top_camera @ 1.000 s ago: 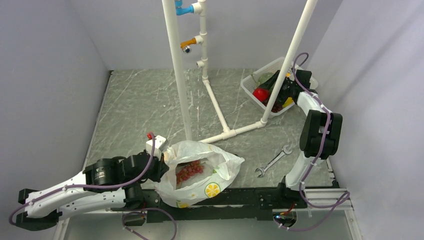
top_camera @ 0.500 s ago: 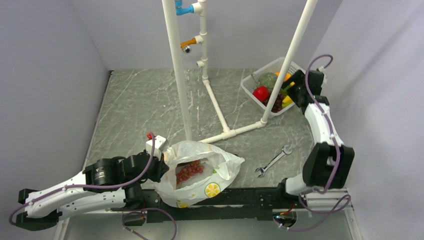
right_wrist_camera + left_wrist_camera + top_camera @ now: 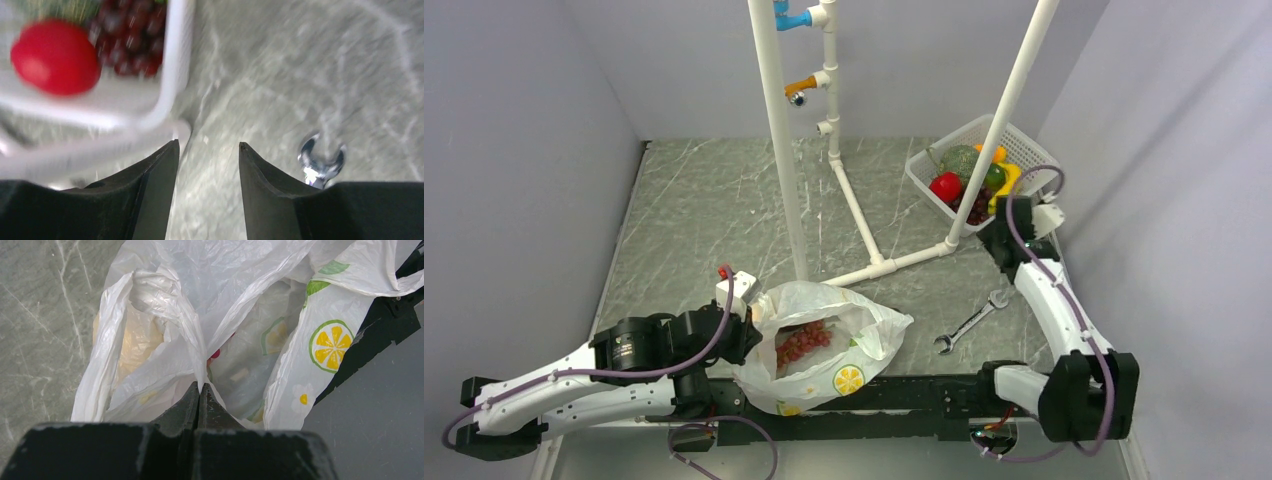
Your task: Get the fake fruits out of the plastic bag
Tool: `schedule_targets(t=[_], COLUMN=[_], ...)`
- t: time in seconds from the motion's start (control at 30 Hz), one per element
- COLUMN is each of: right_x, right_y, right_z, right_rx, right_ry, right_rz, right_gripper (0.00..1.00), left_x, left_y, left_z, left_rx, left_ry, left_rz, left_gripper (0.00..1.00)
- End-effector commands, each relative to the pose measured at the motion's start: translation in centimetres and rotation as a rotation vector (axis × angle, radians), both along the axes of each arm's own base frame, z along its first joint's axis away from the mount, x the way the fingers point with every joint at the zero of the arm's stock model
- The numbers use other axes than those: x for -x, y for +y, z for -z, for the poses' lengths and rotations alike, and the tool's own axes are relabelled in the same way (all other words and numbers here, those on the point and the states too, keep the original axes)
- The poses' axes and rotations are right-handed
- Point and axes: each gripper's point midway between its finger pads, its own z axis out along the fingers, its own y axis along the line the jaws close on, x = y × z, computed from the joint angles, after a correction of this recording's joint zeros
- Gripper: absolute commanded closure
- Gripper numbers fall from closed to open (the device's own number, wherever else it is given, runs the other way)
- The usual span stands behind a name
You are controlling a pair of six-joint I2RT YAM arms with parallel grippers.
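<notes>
The plastic bag (image 3: 844, 345) lies at the near left, white with lemon prints, its mouth held up. A light red grape bunch (image 3: 802, 342) shows inside it. My left gripper (image 3: 746, 335) is shut on the bag's rim; in the left wrist view its jaws (image 3: 199, 387) pinch a fold of the bag (image 3: 165, 305), and a red bit of fruit (image 3: 215, 354) peeks through. My right gripper (image 3: 994, 232) hovers just in front of the basket, open (image 3: 207, 145), with only tabletop between its fingers. A red apple (image 3: 945, 186) and a yellow banana (image 3: 1009, 178) lie in the basket.
The white basket (image 3: 1024, 148) at the back right also holds a green melon (image 3: 961, 160) and dark grapes (image 3: 130, 37). A white pipe frame (image 3: 864, 225) crosses the middle of the table. A wrench (image 3: 969, 322) lies near the right arm.
My right arm has drawn back from over the basket toward the near side, and its jaws have narrowed. The left gripper and the bag have not moved.
</notes>
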Motion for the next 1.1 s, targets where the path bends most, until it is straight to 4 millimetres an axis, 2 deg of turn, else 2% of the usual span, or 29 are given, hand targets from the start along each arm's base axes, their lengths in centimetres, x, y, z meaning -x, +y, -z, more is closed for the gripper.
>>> schedule_targets(t=[0.0, 0.07, 0.13, 0.23, 0.33, 0.4, 0.5, 0.57, 0.63, 0.8, 0.93, 1.07], right_x=[0.7, 0.5, 0.0, -0.8, -1.5, -1.8, -1.0, 0.6, 2.9, 8.9, 13.3, 17.5], right_y=[5.1, 7.3, 8.3, 9.3, 11.5, 13.8, 18.9, 22.4, 25.2, 29.6, 32.2, 35.0], right_z=[1.0, 1.5, 1.2, 0.1, -1.7, -3.2, -6.5, -9.2, -12.0, -15.8, -17.3, -17.5], right_rx=[0.042, 0.069, 0.115, 0.12, 0.116, 0.113, 0.078, 0.06, 0.033, -0.037, -0.075, -0.099], right_ry=[0.023, 0.037, 0.024, -0.008, -0.066, -0.111, -0.232, -0.338, -0.439, -0.605, -0.656, -0.673], right_rz=[-0.139, -0.241, -0.281, -0.328, -0.445, -0.571, -0.848, -1.023, -1.165, -1.455, -1.654, -1.819], right_gripper=[0.5, 0.48, 0.47, 0.46, 0.45, 0.43, 0.36, 0.28, 0.2, 0.11, 0.06, 0.05], left_x=[-0.2, -0.2, -0.2, -0.2, -0.2, -0.2, -0.2, -0.2, -0.2, -0.2, -0.3, -0.3], left_y=[-0.2, -0.1, -0.1, -0.1, -0.1, -0.1, -0.1, -0.1, -0.2, -0.2, -0.1, -0.1], left_z=[-0.5, -0.5, -0.6, -0.7, -0.7, -0.6, -0.5, -0.5, -0.4, -0.5, -0.4, -0.3], left_rx=[0.011, 0.016, 0.026, 0.032, 0.03, 0.024, 0.017, 0.014, 0.011, 0.013, 0.008, 0.0], left_ry=[-0.014, -0.015, -0.018, -0.02, -0.02, -0.019, -0.016, -0.016, -0.014, -0.015, -0.015, -0.011], left_rz=[-0.009, -0.01, -0.011, -0.01, -0.009, -0.012, -0.009, -0.01, -0.008, -0.008, -0.013, -0.014], left_gripper=[1.0, 1.0, 1.0, 1.0, 1.0, 1.0, 1.0, 1.0, 1.0, 1.0, 1.0, 1.0])
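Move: The red grapes in the open bag lie some 20 cm back and 41 cm to the right hand's left, about 12 cm lower. From that hand the wrench is about 14 cm back and 1 cm left, the pipe's elbow roughly 4 cm ahead and 7 cm left, and the fruit basket's middle about 20 cm straight ahead, all well below. From the left hand, the grapes are about 10 cm right, 2 cm ahead and 12 cm lower. The left fingers still pinch the bag's edge and stay put, while the empty right hand sweeps left some 30 cm from beside the basket towards the bag. It dips slightly and nearly pauses a third of the way, then also climbs about 15 cm and draws back. Its wrist swings about 90 degrees counter-clockwise until the fingers point left, nearly level, and they open from half to almost full. ##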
